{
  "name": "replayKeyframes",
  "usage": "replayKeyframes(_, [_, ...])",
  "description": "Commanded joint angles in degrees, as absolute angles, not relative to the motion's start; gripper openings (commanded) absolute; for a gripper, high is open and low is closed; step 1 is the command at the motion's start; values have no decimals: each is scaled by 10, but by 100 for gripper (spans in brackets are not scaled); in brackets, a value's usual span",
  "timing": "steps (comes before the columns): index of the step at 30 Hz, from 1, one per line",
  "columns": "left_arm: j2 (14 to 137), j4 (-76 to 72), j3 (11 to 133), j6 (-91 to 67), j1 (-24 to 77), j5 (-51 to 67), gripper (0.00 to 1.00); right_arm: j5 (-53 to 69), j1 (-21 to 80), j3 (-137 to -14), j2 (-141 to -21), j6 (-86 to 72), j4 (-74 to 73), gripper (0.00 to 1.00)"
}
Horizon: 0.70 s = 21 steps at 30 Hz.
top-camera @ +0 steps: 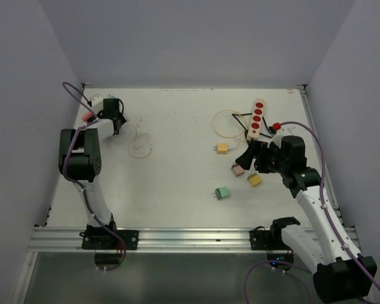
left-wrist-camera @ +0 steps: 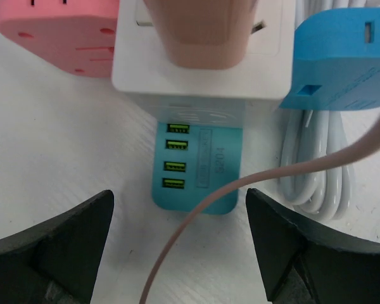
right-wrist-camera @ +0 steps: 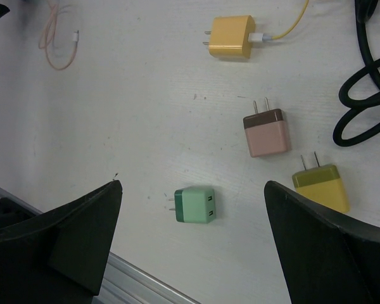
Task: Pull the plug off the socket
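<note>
In the left wrist view a tan-pink plug (left-wrist-camera: 199, 31) sits in a white socket cube (left-wrist-camera: 196, 79) on a teal base with USB ports (left-wrist-camera: 199, 171). The plug's pink cable (left-wrist-camera: 196, 215) curves down between my left gripper's fingers. My left gripper (left-wrist-camera: 180, 247) is open, just short of the socket, touching nothing. From above, the left gripper (top-camera: 114, 114) is at the far left corner by the socket cluster (top-camera: 95, 101). My right gripper (top-camera: 253, 158) is open above loose chargers, holding nothing.
A pink socket (left-wrist-camera: 57, 31) and a blue socket (left-wrist-camera: 342, 57) with a coiled white cord (left-wrist-camera: 316, 164) flank the white one. Near the right arm lie a green charger (right-wrist-camera: 196, 204), a pink charger (right-wrist-camera: 266, 134), yellow chargers (right-wrist-camera: 321, 185) and a red-buttoned power strip (top-camera: 257, 118).
</note>
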State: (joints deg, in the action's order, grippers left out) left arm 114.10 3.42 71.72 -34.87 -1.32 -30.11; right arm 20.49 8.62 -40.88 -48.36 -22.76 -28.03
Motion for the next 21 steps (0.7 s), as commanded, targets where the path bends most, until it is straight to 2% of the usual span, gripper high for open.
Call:
replayKeyframes(1, [1157, -6, 754, -347, -28, -320, 88, 209, 87, -411, -482, -215, -265, 99])
replayKeyframes(12, [1204, 3, 802, -316, -40, -302, 84, 214, 88, -417, -496, -216, -265, 99])
replayKeyframes(20, [1194, 18, 789, -288, -40, -270, 61, 214, 87, -413, -500, -218, -259, 99])
replayKeyframes(21, [1186, 18, 784, -287, -39, -264, 55, 214, 87, -413, -501, -218, -260, 99])
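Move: The teal USB block lies about 4 cm ahead of the left hand, 3 cm to its left and 2 cm below. From that hand, the white socket cube is roughly 8 cm ahead, 7 cm left, level; the blue block 13 cm ahead, 2 cm left; the white cable bundle 8 cm ahead, 3 cm right. From the right hand, the teal block is some 28 cm ahead, 64 cm left and 15 cm below. The left hand slides about 3 cm forward and left, then closes its fingers partway around the teal block's near end. ##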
